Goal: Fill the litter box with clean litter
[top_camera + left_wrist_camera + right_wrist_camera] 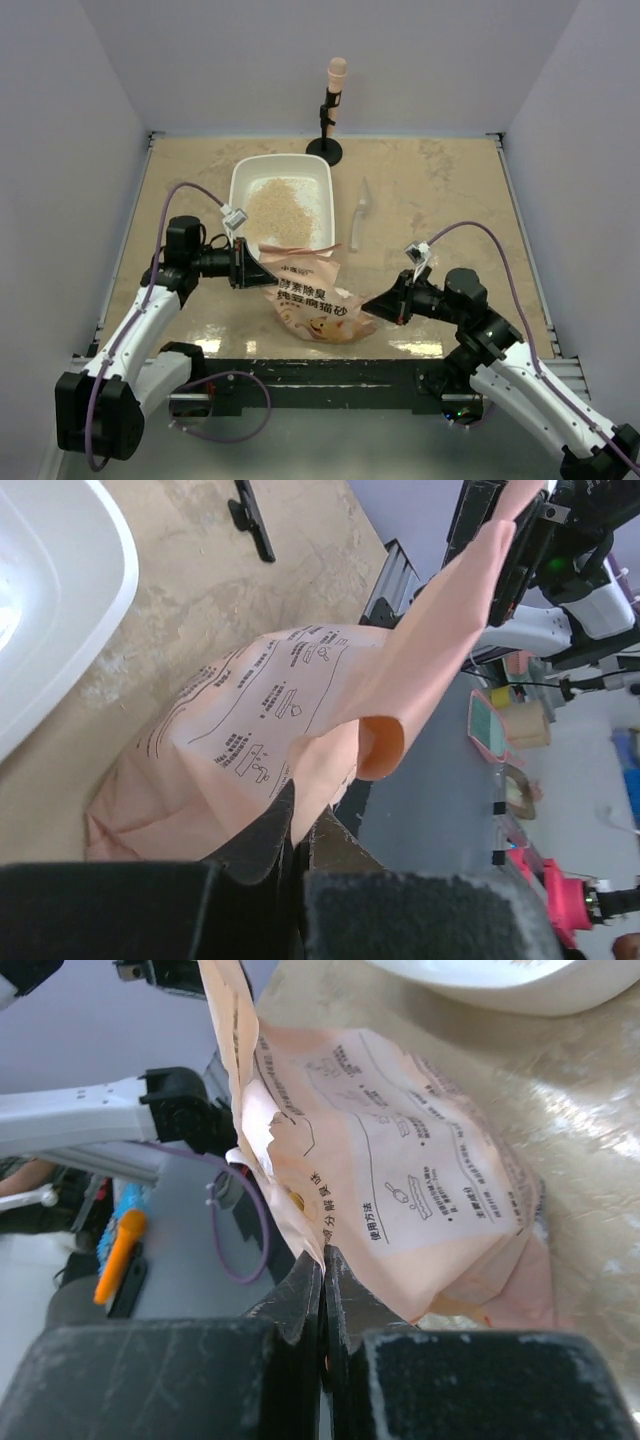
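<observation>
The white litter box (240,185) lies on the table's middle, with tan clean litter (278,212) spread inside it. Just in front of it I hold up the crinkly orange-pink litter bag (312,303). My left gripper (254,268) is shut on the bag's upper left edge, pinching a fold of the bag (300,780) between its jaws. My right gripper (372,303) is shut on the bag's lower right corner (322,1245). The litter box rim (70,610) shows at the left of the left wrist view.
A knife lies right of the litter box. A microphone on a black stand (330,110) rises at the table's far edge. Grey walls close in the table on three sides.
</observation>
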`<state>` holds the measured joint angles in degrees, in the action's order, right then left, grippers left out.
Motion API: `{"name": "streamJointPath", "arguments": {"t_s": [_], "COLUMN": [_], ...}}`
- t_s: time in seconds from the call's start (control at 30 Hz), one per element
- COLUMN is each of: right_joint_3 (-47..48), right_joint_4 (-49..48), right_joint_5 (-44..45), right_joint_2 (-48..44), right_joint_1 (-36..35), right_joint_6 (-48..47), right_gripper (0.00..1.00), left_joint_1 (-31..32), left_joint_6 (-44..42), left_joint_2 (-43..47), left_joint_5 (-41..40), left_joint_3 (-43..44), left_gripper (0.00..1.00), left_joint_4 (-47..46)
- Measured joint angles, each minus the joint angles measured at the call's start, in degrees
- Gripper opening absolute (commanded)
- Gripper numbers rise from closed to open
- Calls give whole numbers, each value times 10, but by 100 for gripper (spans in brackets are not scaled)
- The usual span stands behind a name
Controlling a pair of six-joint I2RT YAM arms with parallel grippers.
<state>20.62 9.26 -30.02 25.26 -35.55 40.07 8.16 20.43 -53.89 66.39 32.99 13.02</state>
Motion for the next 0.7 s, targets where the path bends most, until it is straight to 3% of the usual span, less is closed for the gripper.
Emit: {"name": "streamJointPath", "arguments": {"t_s": [0.27,0.7], "right_joint_3": [8,-63], "right_joint_4": [29,97], "right_joint_5": [-75,-98], "right_joint_2": [2,-148], "right_joint_1": [0,-1], "right_joint_6": [57,263], "right_gripper": [0,0], "left_joint_1": [-16,-13], "left_joint_6": [13,163], "left_joint_2": [-2,52], "left_joint_5": [7,76], "left_joint_3": [8,-90], "left_gripper": [0,0], "left_joint_4": [104,54]}}
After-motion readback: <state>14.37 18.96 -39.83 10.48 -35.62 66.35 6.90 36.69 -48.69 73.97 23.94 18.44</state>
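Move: Between the two shut grippers the litter bag is already held by its upper edges, its middle about 8 cm right of the left hand and 2 cm back, and 9 cm left of the right hand and 2 cm ahead, some 6 cm below both. From the left hand the litter box lies roughly 16 cm ahead and 1 cm right; from the right hand it lies about 19 cm ahead and 17 cm left. The white scoop is some 19 cm straight ahead of the right hand. Drawing the litter bag back together, away from the litter box towards the table's near edge, both hands travel some 6 cm, the left sinking about 2 cm as it goes. Both wrists roll steadily by 25 to 30 degrees, upper sides going over forward, while the fingers stay shut on the bag's edges. ##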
